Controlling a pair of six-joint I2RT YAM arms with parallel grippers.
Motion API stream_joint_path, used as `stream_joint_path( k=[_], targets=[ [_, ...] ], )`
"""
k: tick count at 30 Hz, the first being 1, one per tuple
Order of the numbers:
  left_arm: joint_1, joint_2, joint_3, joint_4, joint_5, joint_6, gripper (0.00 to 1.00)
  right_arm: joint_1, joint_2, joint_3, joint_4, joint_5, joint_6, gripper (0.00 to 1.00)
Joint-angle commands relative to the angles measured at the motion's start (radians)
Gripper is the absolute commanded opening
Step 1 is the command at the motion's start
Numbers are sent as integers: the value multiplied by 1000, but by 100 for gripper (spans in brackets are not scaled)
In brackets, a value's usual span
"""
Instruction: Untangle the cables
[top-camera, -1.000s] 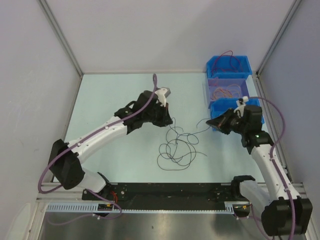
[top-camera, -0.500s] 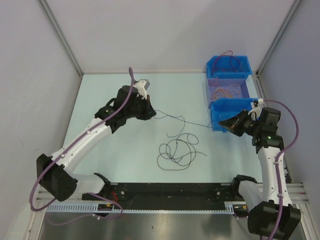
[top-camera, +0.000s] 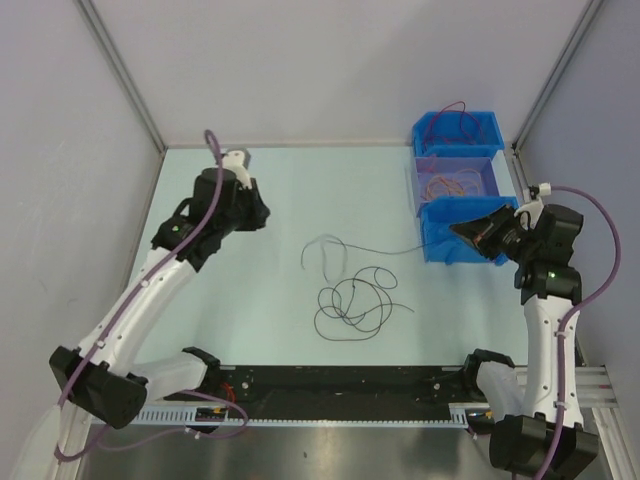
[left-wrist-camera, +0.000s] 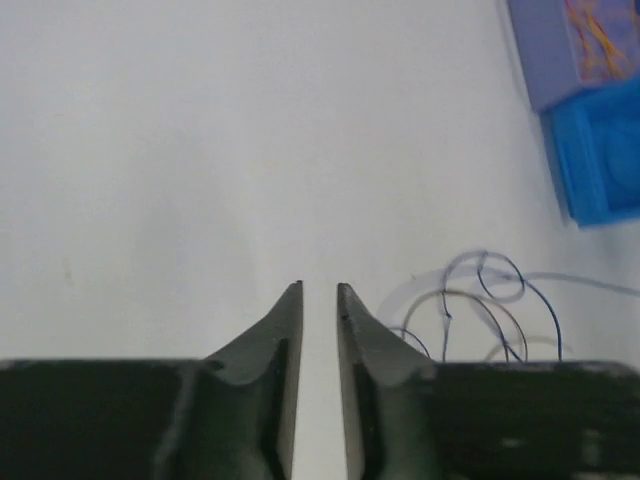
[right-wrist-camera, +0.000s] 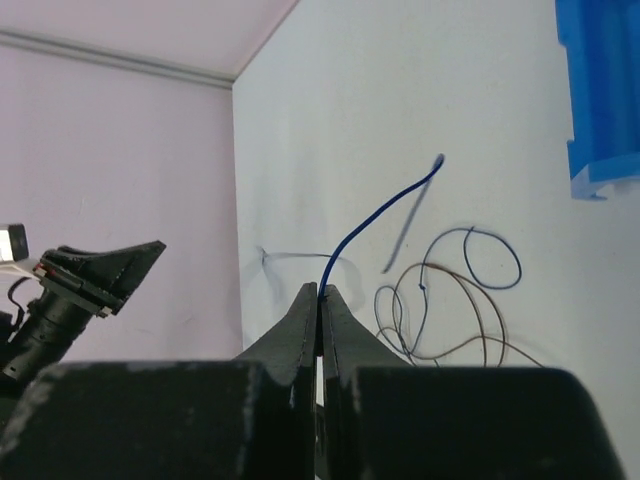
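Note:
A loose tangle of dark cables (top-camera: 352, 300) lies mid-table, also seen low right in the left wrist view as cables (left-wrist-camera: 480, 300) and in the right wrist view as cables (right-wrist-camera: 450, 300). One thin blue cable (top-camera: 360, 247) runs from a hooked free end on the table rightward to my right gripper (top-camera: 457, 229), which hangs above the near blue bin. That gripper (right-wrist-camera: 319, 291) is shut on the blue cable (right-wrist-camera: 385, 210). My left gripper (top-camera: 262, 217) sits far left, away from the cables. The left gripper (left-wrist-camera: 320, 288) is open by a narrow gap with nothing in it.
Three bins stand in a row at the right: a far blue bin (top-camera: 480, 130) with a cable in it, a purple-tinted bin (top-camera: 490, 172) holding orange and red cables, and a near blue bin (top-camera: 435, 240). Walls close in the left, back and right.
My left gripper let go of the blue cable and drew back up-left. The cable's freed end dropped onto the table. My right gripper pulled further right, still holding its end.

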Motion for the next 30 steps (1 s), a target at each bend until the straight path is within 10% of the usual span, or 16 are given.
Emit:
stream_joint_path(
  k=[1, 30],
  targets=[
    [95, -73, 17, -38, -104, 14, 32, -14, 13, 120, 84, 45, 61, 0],
    [156, -183, -220, 131, 86, 26, 44, -31, 378, 774, 332, -30, 256, 0]
  ],
)
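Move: From the right hand, which already holds the blue cable, the near blue bin lies about 12 cm ahead, 7 cm right and some 22 cm below. The purple bin is beyond it, roughly 26 cm ahead and 4 cm right of the hand, and the dark cable sits about 20 cm left, 4 cm back, both well below. From the empty left hand the near blue bin is some 45 cm right, 7 cm ahead and 22 cm lower. Keeping the blue cable's pinch in its shut fingers, the right hand hoists it steeply, about 23 cm up and some 7 cm forward, past the height of the bins, its fingertips tipping up by over 25 degrees. The empty left hand swings left, away from the cables, ends about 5 cm over after easing a little back and down, and opens its fingers wider. ##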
